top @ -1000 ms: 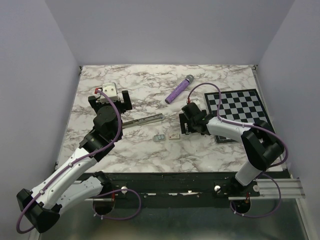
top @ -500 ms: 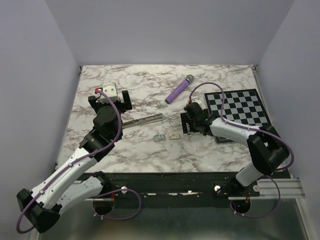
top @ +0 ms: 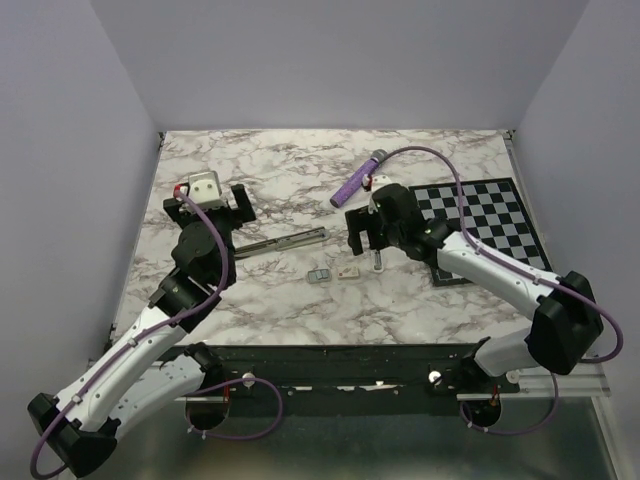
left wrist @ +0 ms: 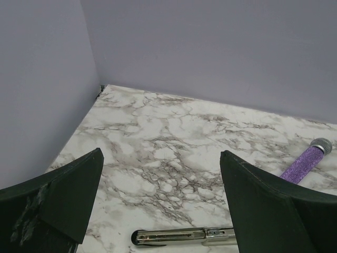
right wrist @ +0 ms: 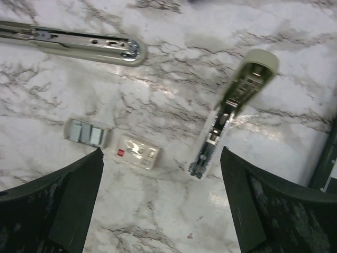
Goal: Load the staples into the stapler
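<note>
Two opened staplers, a long one and a small one, lie on the marble table. The long one's metal rail point(top: 285, 240) point(left wrist: 184, 236) point(right wrist: 73, 45) is left of centre. The small one's beige top part point(top: 377, 262) point(right wrist: 234, 110) is raised, still joined to its base. The staples sit between them: a grey block point(top: 318, 274) point(right wrist: 86, 133) and a cream box point(top: 349, 270) point(right wrist: 137, 152). My right gripper point(top: 365, 238) point(right wrist: 161, 153) hovers open above the box and the beige part, holding nothing. My left gripper point(top: 208, 205) point(left wrist: 161, 155) is open and empty, just behind the rail's left end.
A purple cylinder with a grey tip point(top: 358, 178) point(left wrist: 308, 161) lies at the back centre. A black-and-white chessboard point(top: 480, 215) covers the right side of the table. Lilac walls enclose the table on three sides.
The right gripper has lifted and shifted left and back, uncovering the beige stapler part on the table. The left gripper has drifted slightly left. Both stayed open.
</note>
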Action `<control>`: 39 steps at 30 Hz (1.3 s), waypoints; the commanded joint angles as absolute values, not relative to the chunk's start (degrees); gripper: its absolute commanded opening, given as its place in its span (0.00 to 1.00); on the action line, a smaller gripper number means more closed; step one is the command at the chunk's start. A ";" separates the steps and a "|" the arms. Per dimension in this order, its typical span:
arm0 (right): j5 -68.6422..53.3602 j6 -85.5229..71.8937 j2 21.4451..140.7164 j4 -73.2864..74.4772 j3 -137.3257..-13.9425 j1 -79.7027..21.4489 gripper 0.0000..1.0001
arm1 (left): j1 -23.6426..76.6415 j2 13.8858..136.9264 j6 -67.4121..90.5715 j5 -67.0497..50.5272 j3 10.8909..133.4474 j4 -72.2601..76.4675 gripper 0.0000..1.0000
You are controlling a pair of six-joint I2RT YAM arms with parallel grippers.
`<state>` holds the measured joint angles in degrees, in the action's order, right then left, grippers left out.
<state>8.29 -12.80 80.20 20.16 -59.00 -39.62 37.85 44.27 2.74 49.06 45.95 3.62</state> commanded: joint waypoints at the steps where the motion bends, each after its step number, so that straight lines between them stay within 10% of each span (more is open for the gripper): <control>1: 4.92 -14.76 85.85 26.45 -65.28 -43.68 0.98 | 37.00 41.40 2.02 47.81 44.21 6.41 0.99; 15: 4.57 -25.83 102.47 35.24 -79.18 -49.83 0.78 | 34.02 39.64 3.87 48.43 41.84 9.14 0.99; 25: 3.60 -29.62 109.07 38.93 -84.81 -50.10 0.35 | 33.05 39.99 3.25 48.69 40.26 11.33 0.99; 39: 2.37 -31.46 115.49 39.99 -88.07 -50.19 0.27 | 33.05 39.55 3.34 47.99 39.55 12.22 0.99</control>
<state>3.27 -30.44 113.69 37.82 -86.19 -49.82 33.36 40.21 3.25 48.84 40.03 10.66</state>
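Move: From the right gripper, the tray of staples lies about 12 cm to the left and 3 cm nearer the base, some 13 cm below. On the same table top, the white staple box is about 5 cm left and 3 cm back; the small open stapler is 4 cm ahead and 3 cm right; the long stapler's middle is 20 cm left and 5 cm ahead. From the left gripper, the tray is about 20 cm right, 2 cm back and 32 cm below. Swing the empty right gripper about 11 cm left, away from the small stapler, and sink some 9 cm in a curve down towards the staple tray, drawing back about 3 cm. Tip the fingers some 25 degrees steeper on the way and narrow them from wide open to a small gap just above the staples. Ease the open left gripper about 3 cm left. ##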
